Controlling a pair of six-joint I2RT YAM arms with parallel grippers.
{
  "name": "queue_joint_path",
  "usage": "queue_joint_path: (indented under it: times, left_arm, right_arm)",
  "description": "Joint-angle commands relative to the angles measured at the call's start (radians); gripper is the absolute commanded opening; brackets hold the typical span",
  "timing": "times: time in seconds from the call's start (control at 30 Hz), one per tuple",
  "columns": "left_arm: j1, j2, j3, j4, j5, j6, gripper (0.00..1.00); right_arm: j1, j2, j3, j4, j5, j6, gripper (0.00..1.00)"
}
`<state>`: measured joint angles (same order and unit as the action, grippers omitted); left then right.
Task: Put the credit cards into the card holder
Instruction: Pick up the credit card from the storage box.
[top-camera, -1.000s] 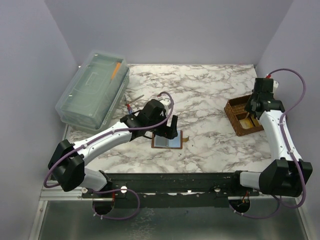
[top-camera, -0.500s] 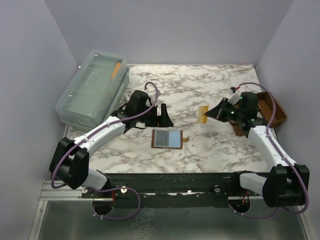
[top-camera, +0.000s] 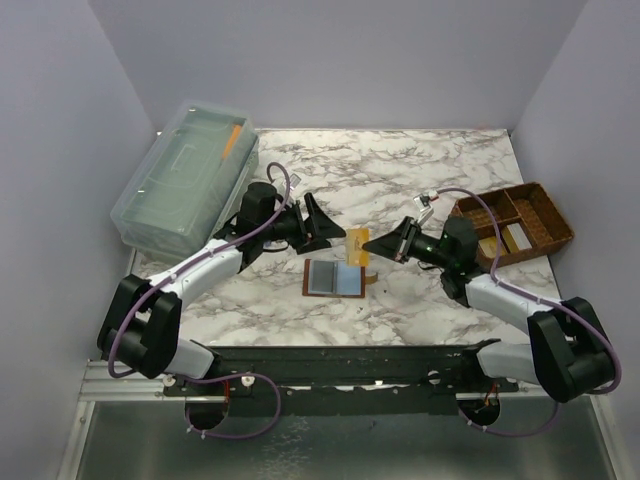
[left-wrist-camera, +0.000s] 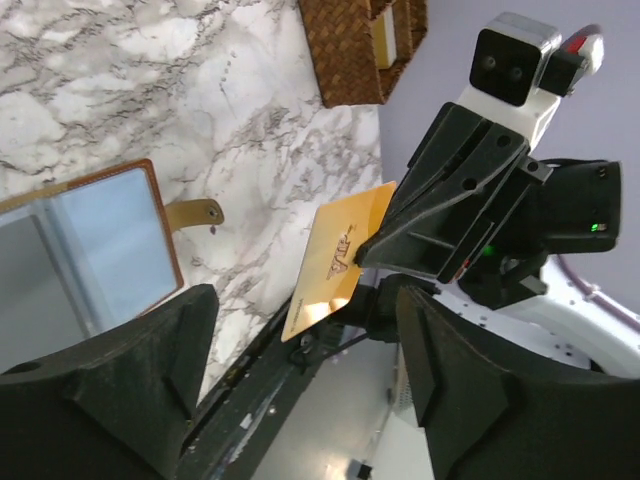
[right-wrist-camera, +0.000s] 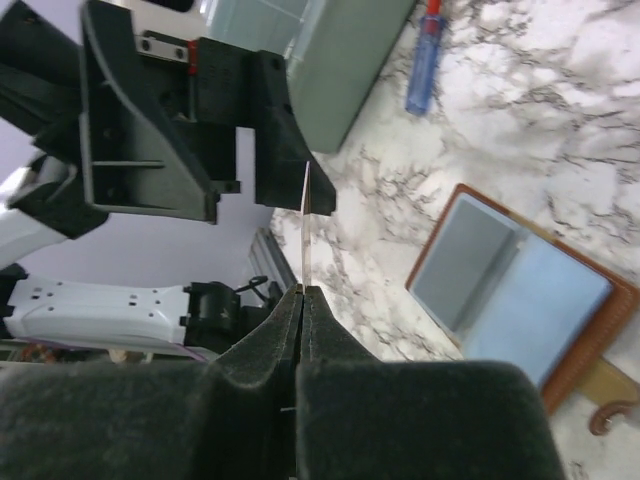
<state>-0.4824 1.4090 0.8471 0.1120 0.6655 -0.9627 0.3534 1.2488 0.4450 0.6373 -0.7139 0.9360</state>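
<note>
The card holder (top-camera: 335, 278) lies open and flat on the marble, tan rim up and grey-blue inside showing (left-wrist-camera: 90, 240) (right-wrist-camera: 520, 290). My right gripper (top-camera: 373, 247) is shut on a gold credit card (top-camera: 356, 245), holding it by one edge above the holder's right side. In the right wrist view the card (right-wrist-camera: 305, 200) stands edge-on out of the shut gripper (right-wrist-camera: 303, 292). My left gripper (top-camera: 330, 230) is open, turned sideways toward the card (left-wrist-camera: 340, 260). The card sits just beyond its spread fingers (left-wrist-camera: 470, 400) and touches neither.
A brown woven divided basket (top-camera: 475, 215) with pale cards inside stands at the right. A clear plastic lidded box (top-camera: 185, 180) sits at the back left, and a blue and red pen (right-wrist-camera: 425, 60) lies beside it. The table's front rail runs below the holder.
My right arm swung from the basket to the table's middle carrying the gold card. My left gripper rose a little above the card holder, moved back and turned toward the card.
</note>
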Motion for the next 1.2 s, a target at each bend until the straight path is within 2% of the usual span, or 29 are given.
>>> queue_joint_path:
  times: [0.0, 0.23, 0.43, 0.8, 1.07, 1.17]
  left_arm:
    - [0.005, 0.007, -0.035, 0.185, 0.084, -0.134, 0.73]
    - [-0.010, 0.056, -0.048, 0.323, 0.126, -0.190, 0.47]
    - [-0.038, 0.079, -0.054, 0.368, 0.122, -0.205, 0.35]
    - [-0.073, 0.099, -0.068, 0.402, 0.125, -0.212, 0.31]
    - [-0.074, 0.099, -0.081, 0.411, 0.125, -0.220, 0.36]
    - [-0.074, 0.104, -0.078, 0.413, 0.128, -0.225, 0.32]
  right_arm:
    - [0.025, 0.016, -0.041, 0.278, 0.031, 0.100, 0.00]
    - [0.033, 0.014, -0.064, 0.335, 0.063, 0.118, 0.00]
    - [0.034, 0.004, -0.096, 0.390, 0.105, 0.149, 0.00]
    - [0.035, 0.004, -0.152, 0.469, 0.177, 0.188, 0.00]
    - [0.035, 0.004, -0.165, 0.495, 0.194, 0.210, 0.00]
    - [0.035, 0.003, -0.166, 0.493, 0.200, 0.220, 0.00]
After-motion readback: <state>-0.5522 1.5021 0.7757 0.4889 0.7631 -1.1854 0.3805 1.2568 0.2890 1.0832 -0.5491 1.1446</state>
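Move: The yellow card, pinched by its right edge in the right fingers, has its middle some 6 cm to the left hand's right, about 1 cm nearer the base and 1 cm lower. From the right hand, the card's middle is about 3 cm left, level fore and aft and in height. The open card holder lies roughly 16 cm straight below the left hand, and the blue screwdriver some 17 cm left and 14 cm ahead of that hand, also on the table. The left hand reaches about 4 cm to its right towards the card's free left edge, rising some 2 cm and then easing slightly back down while drawing about 2 cm back, its fingertips tilting up about 10 degrees and its wide-open fingers narrowing to roughly a third open, one on either side of that edge. Meanwhile the right hand keeps its pinch and lifts the card about 3 cm early on, then nearly holds its place while its fingertips tilt up and it turns slightly clockwise. ##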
